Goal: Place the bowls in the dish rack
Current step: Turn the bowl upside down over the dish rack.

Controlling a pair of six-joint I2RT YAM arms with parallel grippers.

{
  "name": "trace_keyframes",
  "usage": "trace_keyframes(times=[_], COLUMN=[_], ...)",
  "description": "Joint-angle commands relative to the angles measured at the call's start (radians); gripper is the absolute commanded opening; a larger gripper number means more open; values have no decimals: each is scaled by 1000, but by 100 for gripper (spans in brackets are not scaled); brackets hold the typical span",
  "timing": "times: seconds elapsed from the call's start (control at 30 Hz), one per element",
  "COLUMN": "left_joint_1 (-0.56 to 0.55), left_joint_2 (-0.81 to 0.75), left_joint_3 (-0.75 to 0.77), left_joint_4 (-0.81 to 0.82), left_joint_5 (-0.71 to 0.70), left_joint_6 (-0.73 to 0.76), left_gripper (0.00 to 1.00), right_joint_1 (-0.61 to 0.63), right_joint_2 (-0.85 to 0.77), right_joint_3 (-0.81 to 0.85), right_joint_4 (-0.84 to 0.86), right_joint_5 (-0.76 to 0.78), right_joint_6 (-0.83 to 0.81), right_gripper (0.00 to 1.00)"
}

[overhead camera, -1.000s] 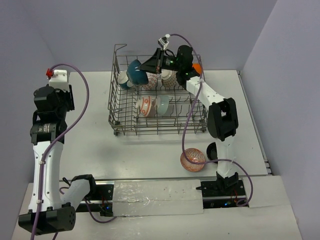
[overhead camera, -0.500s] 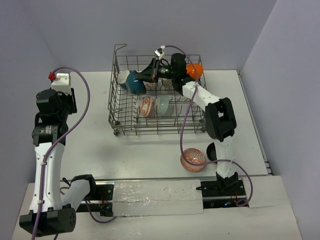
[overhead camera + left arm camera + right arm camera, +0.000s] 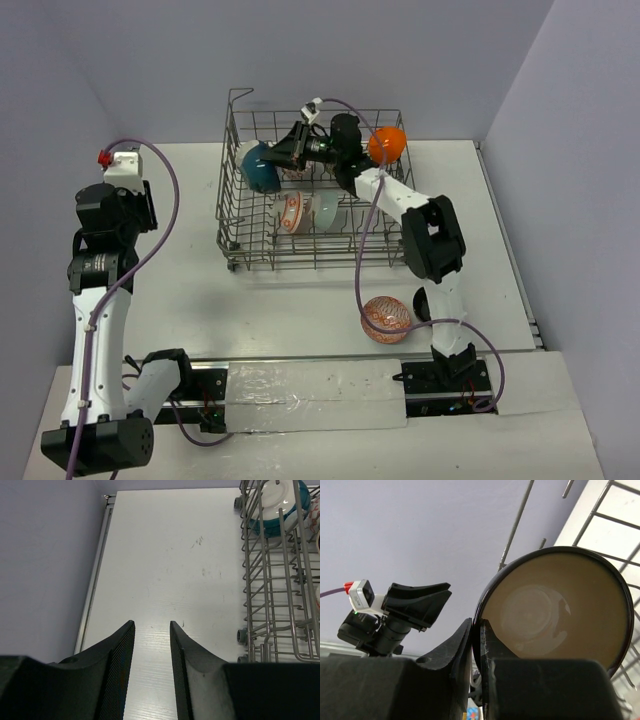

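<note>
My right gripper (image 3: pixel 476 625) is shut on the rim of a blue bowl (image 3: pixel 555 610) with a tan inside, one finger on each side of the wall. In the top view this bowl (image 3: pixel 287 148) hangs tilted over the back row of the dish rack (image 3: pixel 232 215), right beside a teal bowl (image 3: pixel 257 170). A red-patterned bowl (image 3: pixel 288 212) and a pale green one (image 3: pixel 326 210) stand in the middle row. An orange bowl (image 3: pixel 386 143) sits at the rack's back right. An orange-patterned bowl (image 3: pixel 386 318) lies on the table. My left gripper (image 3: pixel 151 626) is open and holds nothing.
The rack's wire side (image 3: pixel 270 580) and the teal bowl (image 3: pixel 277 505) show at the right of the left wrist view, over bare white table (image 3: pixel 165 570). A dark round object (image 3: pixel 422 300) sits partly hidden behind the right arm. Walls close in on both sides.
The right arm has carried the blue bowl leftward and lower along the rack's back row, up to the teal bowl. The left arm has shifted slightly.
</note>
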Motion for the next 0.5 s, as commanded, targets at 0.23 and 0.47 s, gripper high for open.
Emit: trace_keyframes(times=[0.23,0.47], left_joint_1=[48,50], left_joint_2=[-39,-35], left_joint_3=[-6,-25], left_joint_4=[16,28], left_joint_5=[22,46], left_joint_6=[-22,-27], left_gripper=[39,39], right_joint_1=[37,48], right_joint_2=[105,118], right_joint_3=[75,60], right_joint_4=[238,252], right_joint_5=[7,2], right_joint_6=[128,114], right_gripper=[0,0])
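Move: The right hand, fingers pointing left, already holds the blue bowl by its rim. The bowl's open place at the rack's left side lies about level ahead, 6 cm left and 11 below. The teal bowl stands 8 cm ahead, 6 left; the orange-patterned bowl 5 cm back, 3 right; the pale green bowl 5 back, 11 right, all some 12 cm lower. From the left hand, that open place is about 13 cm ahead, 20 right and 11 below. Right hand lowers the gripped blue bowl some 6 cm and 3 cm left towards the rack's open left place. ##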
